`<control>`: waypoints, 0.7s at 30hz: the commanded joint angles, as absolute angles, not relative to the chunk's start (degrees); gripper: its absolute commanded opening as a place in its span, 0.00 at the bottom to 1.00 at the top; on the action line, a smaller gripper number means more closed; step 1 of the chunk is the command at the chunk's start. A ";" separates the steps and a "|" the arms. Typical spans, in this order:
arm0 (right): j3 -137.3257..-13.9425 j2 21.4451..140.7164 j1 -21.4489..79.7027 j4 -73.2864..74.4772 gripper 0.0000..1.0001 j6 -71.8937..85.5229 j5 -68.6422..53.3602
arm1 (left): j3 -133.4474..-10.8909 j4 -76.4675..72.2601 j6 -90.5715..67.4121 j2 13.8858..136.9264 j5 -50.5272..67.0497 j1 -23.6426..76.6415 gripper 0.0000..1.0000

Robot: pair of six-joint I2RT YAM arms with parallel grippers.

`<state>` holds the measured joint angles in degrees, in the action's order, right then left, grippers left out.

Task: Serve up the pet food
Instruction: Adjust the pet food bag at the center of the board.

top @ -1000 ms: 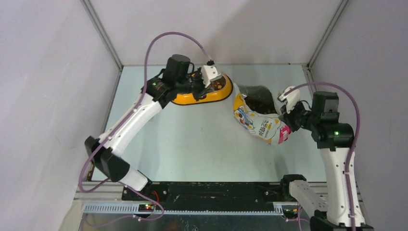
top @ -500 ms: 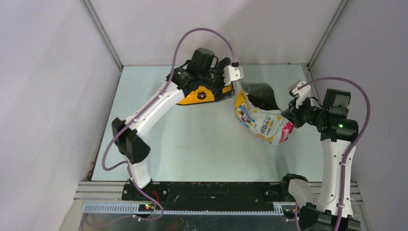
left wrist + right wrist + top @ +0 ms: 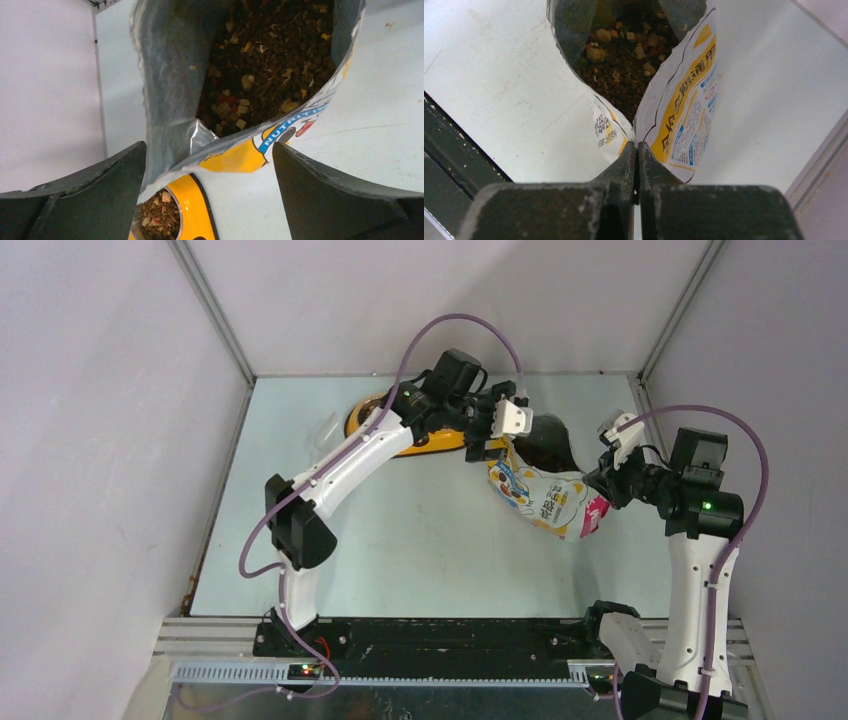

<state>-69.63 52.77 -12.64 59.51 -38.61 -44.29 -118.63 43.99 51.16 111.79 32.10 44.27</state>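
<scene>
The foil bag (image 3: 541, 497) stands upright with its mouth open upward, full of brown pet food (image 3: 270, 60) (image 3: 624, 65). My right gripper (image 3: 601, 477) (image 3: 638, 146) is shut on the bag's edge at its right side. My left gripper (image 3: 501, 436) (image 3: 209, 150) is open at the bag's mouth, its fingers (image 3: 320, 190) straddling the left lip without touching it. Below that lip is the yellow bowl (image 3: 432, 443) (image 3: 195, 200), and one steel cup holds kibble (image 3: 156, 216).
A clear plastic thing (image 3: 328, 428) lies on the table just left of the bowl. Grey walls close in the table on the left, back and right. The black base rail (image 3: 430, 637) runs along the near edge.
My left arm has swung right from over the bowl to the bag's mouth, and its gripper has opened. The right gripper has barely moved, still pinching the bag.
</scene>
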 commanded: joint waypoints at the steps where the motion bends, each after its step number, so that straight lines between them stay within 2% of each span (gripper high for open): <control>1: -71.29 50.71 -13.01 53.52 0.00 -39.72 -48.72 | -119.92 44.38 54.79 113.33 31.08 45.64 0.95; 10: -71.25 50.75 -13.05 53.61 0.00 -40.07 -48.84 | -118.82 41.16 53.54 112.80 27.43 45.57 0.90; 12: -71.24 50.79 -13.01 53.66 0.00 -40.08 -48.94 | -118.96 41.58 53.88 112.61 27.21 45.49 0.84; 15: -71.27 50.61 -13.01 53.43 0.00 -40.01 -48.80 | -119.00 43.39 55.98 112.87 27.37 45.48 0.71; 21: -71.22 49.93 -13.10 52.86 0.00 -39.57 -48.18 | -116.76 48.16 58.64 112.81 29.30 45.53 0.54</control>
<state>-69.19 52.45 -12.64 59.51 -39.24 -44.84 -118.39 43.62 56.14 113.71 27.57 45.60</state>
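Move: The pet food bag's left rim corner is already between or just under the left hand's open fingers; the middle of the bag is roughly 9 cm to that hand's right, 5 cm back and 12 cm below. The bowl tray stands about 18 cm to the left hand's left, 5 cm farther out and some 26 cm lower. The right hand keeps the bag's right rim pinched, with the bag's middle about 5 cm ahead, 7 cm left and 12 cm below. Down first, by about 2 cm and slightly to the right, then about 1 cm forward, the left hand settles over the bag's left rim corner. Its fingers, wide open at the start, then draw together to a little over half open around the corner, without shutting yet. The right hand stays in place, its fingers keeping their closed grip on the opposite rim. ##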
